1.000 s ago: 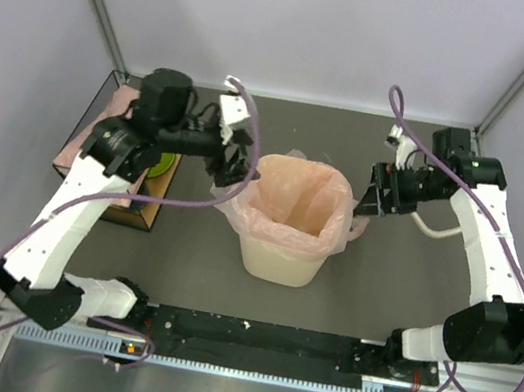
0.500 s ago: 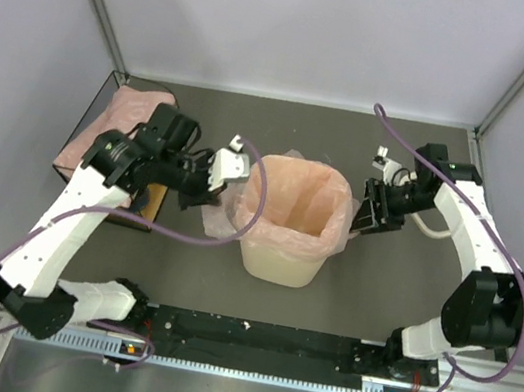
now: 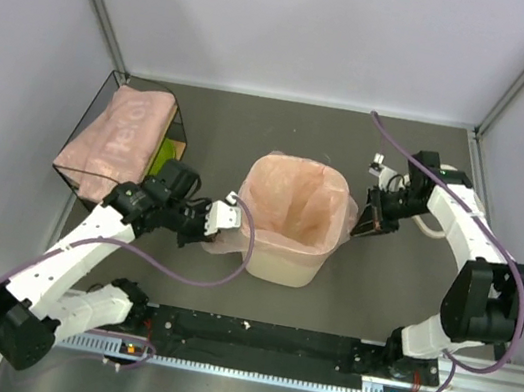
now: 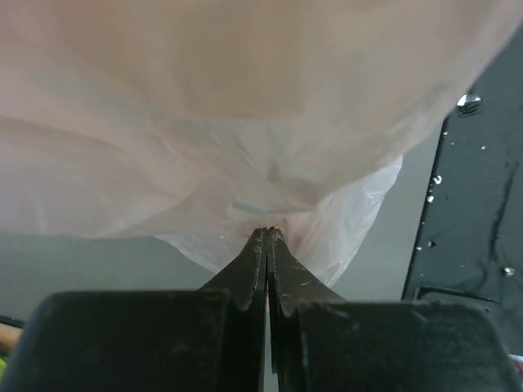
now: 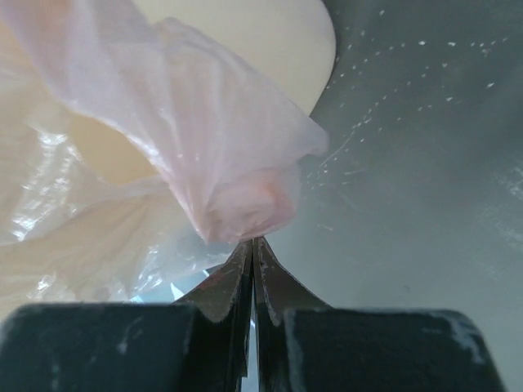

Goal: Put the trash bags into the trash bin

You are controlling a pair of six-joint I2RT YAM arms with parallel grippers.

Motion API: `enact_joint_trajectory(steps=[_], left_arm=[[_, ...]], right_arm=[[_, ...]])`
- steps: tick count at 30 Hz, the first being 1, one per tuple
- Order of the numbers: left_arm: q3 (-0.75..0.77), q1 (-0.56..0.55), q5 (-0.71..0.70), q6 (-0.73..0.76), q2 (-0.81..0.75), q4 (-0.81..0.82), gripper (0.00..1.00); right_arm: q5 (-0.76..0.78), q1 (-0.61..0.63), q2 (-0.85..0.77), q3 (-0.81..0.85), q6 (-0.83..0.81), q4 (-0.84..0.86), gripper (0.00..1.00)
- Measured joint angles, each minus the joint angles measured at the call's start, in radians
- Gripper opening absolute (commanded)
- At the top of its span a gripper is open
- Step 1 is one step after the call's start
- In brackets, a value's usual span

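Note:
The cream-beige trash bin (image 3: 281, 260) stands mid-table with a pale pink trash bag (image 3: 296, 202) lining it, its edge folded over the rim. My left gripper (image 3: 219, 227) is low at the bin's left side, shut on the bag's loose edge (image 4: 327, 229). My right gripper (image 3: 367, 222) is at the bin's right rim, shut on a bunched corner of the bag (image 5: 245, 196). The bin's wall shows behind the film in the right wrist view (image 5: 237, 49). A folded stack of pink bags (image 3: 116, 130) lies on the dark wire-framed box at the left.
The dark wire-framed box (image 3: 163, 153) with something green inside stands at the back left. Purple cables loop off both arms. A black rail (image 3: 256, 342) runs along the near edge. Walls close the back and both sides.
My left gripper has dropped down and toward the near side along the bin's left wall, pulling the bag edge down. My right gripper has shifted slightly lower at the right rim, still holding its corner.

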Motion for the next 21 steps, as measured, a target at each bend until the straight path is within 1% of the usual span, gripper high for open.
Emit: enact_joint_trajectory(steps=[3, 8, 12, 13, 14, 15, 16, 18, 19, 21], left_arm=[[-0.085, 0.0, 0.002, 0.028, -0.015, 0.088, 0.0], [-0.208, 0.008, 0.065, 0.086, -0.061, 0.298, 0.0], [-0.271, 0.022, 0.111, 0.137, -0.084, 0.397, 0.0], [-0.279, 0.026, 0.121, 0.148, -0.087, 0.41, 0.2], [-0.283, 0.029, 0.119, 0.16, -0.089, 0.407, 0.3], [-0.287, 0.035, 0.119, 0.171, -0.089, 0.401, 0.39], [-0.287, 0.041, 0.121, 0.175, -0.094, 0.393, 0.53], [-0.284, 0.066, 0.127, 0.17, -0.126, 0.364, 0.64], [-0.279, 0.08, 0.133, 0.171, -0.146, 0.349, 0.66], [-0.252, 0.129, 0.159, 0.16, -0.205, 0.306, 0.7]], right_arm=[[0.02, 0.0, 0.016, -0.019, 0.016, 0.034, 0.0], [0.057, 0.0, 0.054, -0.066, 0.045, 0.108, 0.0], [0.068, 0.0, 0.104, -0.101, 0.048, 0.138, 0.0], [0.06, -0.003, 0.109, -0.104, 0.039, 0.136, 0.08], [0.052, -0.005, 0.111, -0.104, 0.028, 0.13, 0.25], [0.038, -0.012, 0.108, -0.104, 0.01, 0.123, 0.35], [0.023, -0.023, 0.101, -0.103, -0.01, 0.112, 0.55], [-0.006, -0.062, 0.08, -0.101, -0.058, 0.071, 0.68], [-0.02, -0.093, 0.07, -0.091, -0.095, 0.033, 0.76], [-0.047, -0.16, 0.062, -0.053, -0.173, -0.055, 0.84]])
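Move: The trash bag lines the trash bin, a flap of its rim already pinched in each hand. The bin's middle is some 13 cm right, 5 cm ahead and 3 cm below the left hand, and about 13 cm left, 1 cm back and 3 cm below the right. The wire basket stands roughly 20 cm left and 15 cm ahead of the left hand, some 8 cm lower. The cream ring lies about 17 cm right, 9 cm ahead and 13 cm below the right hand. The bag's flaps get a last pull down outside the bin: the right hand draws its side down about 5 cm, the left sinks some 3 cm while easing forward and right, its fingers swinging forward. Both then open and let go, rising about 3 cm; the right backs off rightward from the bin and the left drifts back left. ##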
